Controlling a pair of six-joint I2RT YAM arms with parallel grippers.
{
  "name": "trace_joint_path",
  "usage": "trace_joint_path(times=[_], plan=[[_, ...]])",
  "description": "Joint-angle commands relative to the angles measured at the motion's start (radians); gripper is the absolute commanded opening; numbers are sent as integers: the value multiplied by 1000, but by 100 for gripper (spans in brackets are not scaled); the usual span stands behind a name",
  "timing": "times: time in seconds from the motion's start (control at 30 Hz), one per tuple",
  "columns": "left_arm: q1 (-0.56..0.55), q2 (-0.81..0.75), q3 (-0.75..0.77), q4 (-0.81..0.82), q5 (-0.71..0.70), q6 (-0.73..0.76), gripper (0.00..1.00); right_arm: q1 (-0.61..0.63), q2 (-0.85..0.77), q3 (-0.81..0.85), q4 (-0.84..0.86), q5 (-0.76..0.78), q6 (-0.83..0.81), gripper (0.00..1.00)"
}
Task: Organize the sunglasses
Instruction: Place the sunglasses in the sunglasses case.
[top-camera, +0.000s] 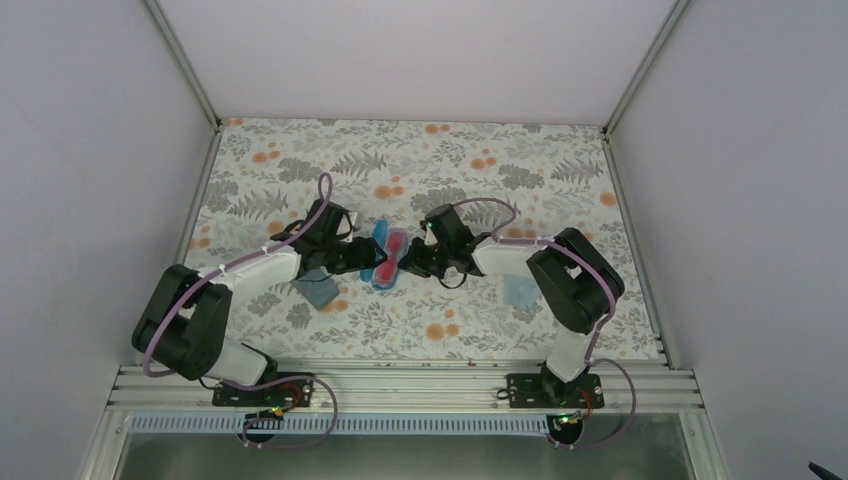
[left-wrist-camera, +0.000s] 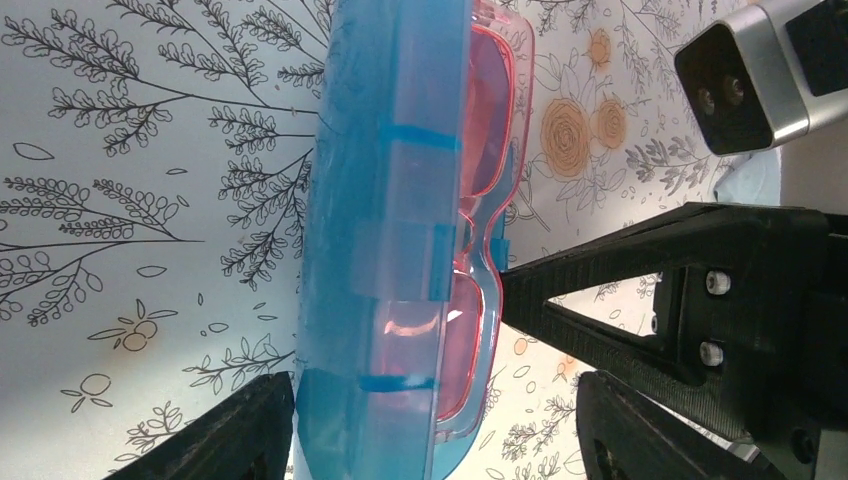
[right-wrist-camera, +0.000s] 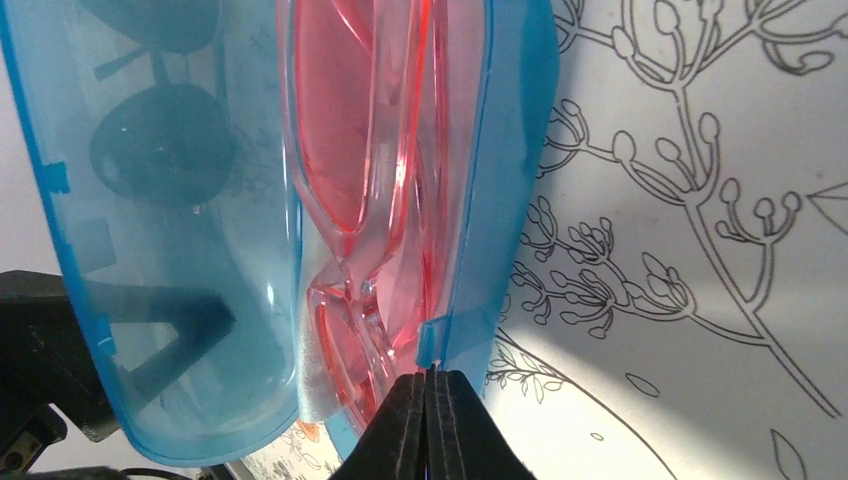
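Note:
The pink-red sunglasses (top-camera: 397, 245) (left-wrist-camera: 487, 150) (right-wrist-camera: 355, 170) lie in an open translucent blue case (top-camera: 381, 264) (left-wrist-camera: 385, 250) (right-wrist-camera: 510, 180) at mid-table, its lid standing up. My left gripper (top-camera: 362, 252) (left-wrist-camera: 430, 435) is open and straddles one end of the case; one finger is close to the lid, the other well apart. My right gripper (top-camera: 408, 262) (right-wrist-camera: 428, 385) is shut, with its tips against the small latch tab on the case's rim. Dark round shapes show through the lid; what they are is unclear.
A grey-blue case (top-camera: 318, 290) lies under my left forearm. A light blue cloth (top-camera: 520, 292) sits beside my right arm. The right wrist's camera housing (left-wrist-camera: 750, 75) hangs close above the case. Walls enclose the flowered tabletop (top-camera: 480, 160) on three sides.

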Motion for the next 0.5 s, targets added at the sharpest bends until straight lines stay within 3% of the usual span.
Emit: trace_joint_path(times=[0.0,0.3,0.47], plan=[[4,9,-15,30,26,17,70,10,21,36,-13,-3,-25,4],[4,-1,0,6,-10,25,69,3,-80,37,-95,133,-70,6],[8,-1,28,-7,-35,35,71,-46,-105,83,-153,226,-137,29]])
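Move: The sunglasses already lie in the open case, their middle about 2 cm left of the closed right fingertips, 1 cm farther out and 1 cm lower; the case's middle is 3 cm left and 1 cm ahead, 2 cm down. The dark sunglasses lie some 13 cm left and 6 cm farther out, the grey pouch 17 cm left and 5 cm back, both 3 cm lower. From the left hand the pink sunglasses are about 3 cm right, level ahead, 3 cm down. The right fingertips come free of the sunglasses, backing right, up and forward about 3 cm while parting slightly. ##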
